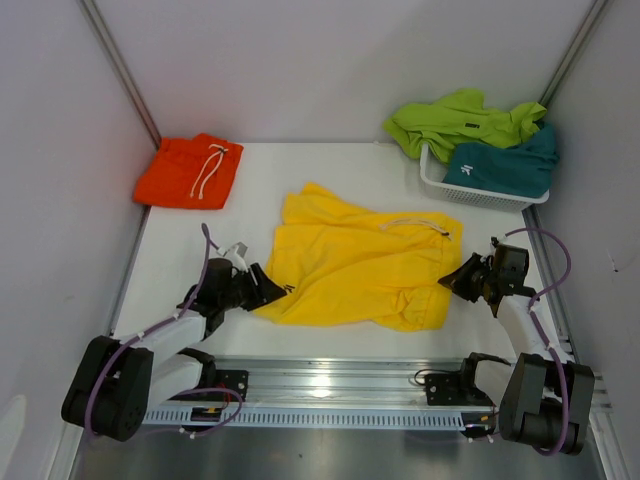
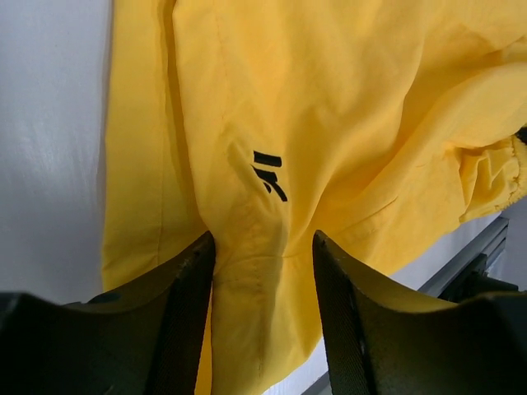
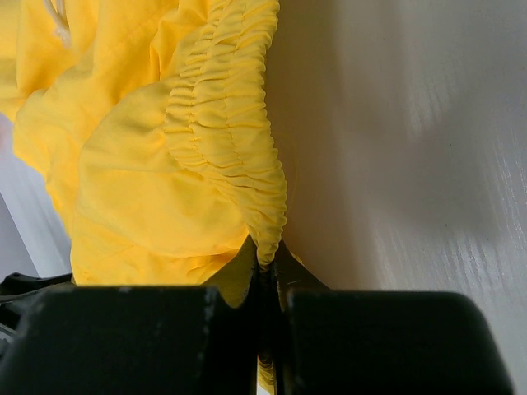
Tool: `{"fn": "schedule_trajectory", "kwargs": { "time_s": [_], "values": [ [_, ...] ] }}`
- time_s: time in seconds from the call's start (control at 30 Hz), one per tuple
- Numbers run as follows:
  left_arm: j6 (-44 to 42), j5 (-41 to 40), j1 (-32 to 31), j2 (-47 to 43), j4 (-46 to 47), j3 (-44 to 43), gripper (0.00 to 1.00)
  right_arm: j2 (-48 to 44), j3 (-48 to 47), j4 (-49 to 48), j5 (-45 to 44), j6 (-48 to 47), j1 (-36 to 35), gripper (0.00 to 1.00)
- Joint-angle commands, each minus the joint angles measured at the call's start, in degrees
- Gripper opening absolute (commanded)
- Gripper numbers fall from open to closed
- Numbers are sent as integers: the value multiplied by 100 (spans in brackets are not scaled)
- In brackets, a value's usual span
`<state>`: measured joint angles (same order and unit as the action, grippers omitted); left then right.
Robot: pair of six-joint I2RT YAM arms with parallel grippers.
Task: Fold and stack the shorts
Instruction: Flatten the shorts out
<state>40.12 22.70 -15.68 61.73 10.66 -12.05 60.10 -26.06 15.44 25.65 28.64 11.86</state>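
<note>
Yellow shorts (image 1: 360,265) lie spread and rumpled in the middle of the table. My left gripper (image 1: 272,288) is at their near left corner, open, its jaws astride a ridge of yellow fabric (image 2: 329,107) below a small black logo (image 2: 270,175). Low on the right, my right gripper (image 1: 450,280) is shut on the gathered elastic waistband (image 3: 239,140) at the shorts' right edge. In the right wrist view the band runs up from the right gripper (image 3: 265,255). Folded orange shorts (image 1: 190,170) with a white drawstring rest at the back left.
A white mesh basket (image 1: 480,195) at the back right holds lime green shorts (image 1: 460,120) and teal shorts (image 1: 505,165), both spilling over its rim. Grey walls close in left, right and back. A metal rail (image 1: 330,385) runs along the near edge.
</note>
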Motion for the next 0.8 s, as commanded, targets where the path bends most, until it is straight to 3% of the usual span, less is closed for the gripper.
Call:
{"fn": "schedule_trajectory", "kwargs": {
  "time_s": [0.0,0.1,0.2,0.33,0.53,0.77],
  "values": [
    [23,-20,109,5,464,-51,54,11,-74,-182,72,-43,-8,0],
    [-39,-160,136,101,490,-131,50,20,-74,-182,81,-61,-8,0],
    [-39,-178,180,259,709,-183,37,2,-83,-156,150,-61,-17,0],
    [5,-178,197,488,1026,-306,0,-112,-101,-94,300,-26,-17,0],
    [400,77,425,244,1781,-307,0,-419,-346,-6,958,9,-43,0],
    [268,-634,654,-1880,1141,-684,0,-1104,-882,100,1740,-52,-34,0]
  ]
}}
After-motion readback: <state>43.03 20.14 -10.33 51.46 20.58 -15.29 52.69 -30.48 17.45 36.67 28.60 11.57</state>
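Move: The ridge of yellow leg fabric I want is between and just beyond my left fingertips, roughly 2 cm ahead and 1 cm below; the black logo is about 2 cm ahead and 2 cm right. From that hand, the folded red shorts lie some 27 cm ahead and 20 cm left. My right hand already grips the waistband: from it the yellow shorts' middle is about 4 cm ahead and 18 cm left, the drawstring 13 cm ahead and 6 cm left. I ease my half-open left hand forward a couple of centimetres and shut it on the leg fabric beside the logo, then lift quickly about 10 cm while still going forward, the fingers tipping up some 20 degrees. My right hand keeps its pinch on the waistband and follows up about 7 cm, drifting left and tilting up slightly. ##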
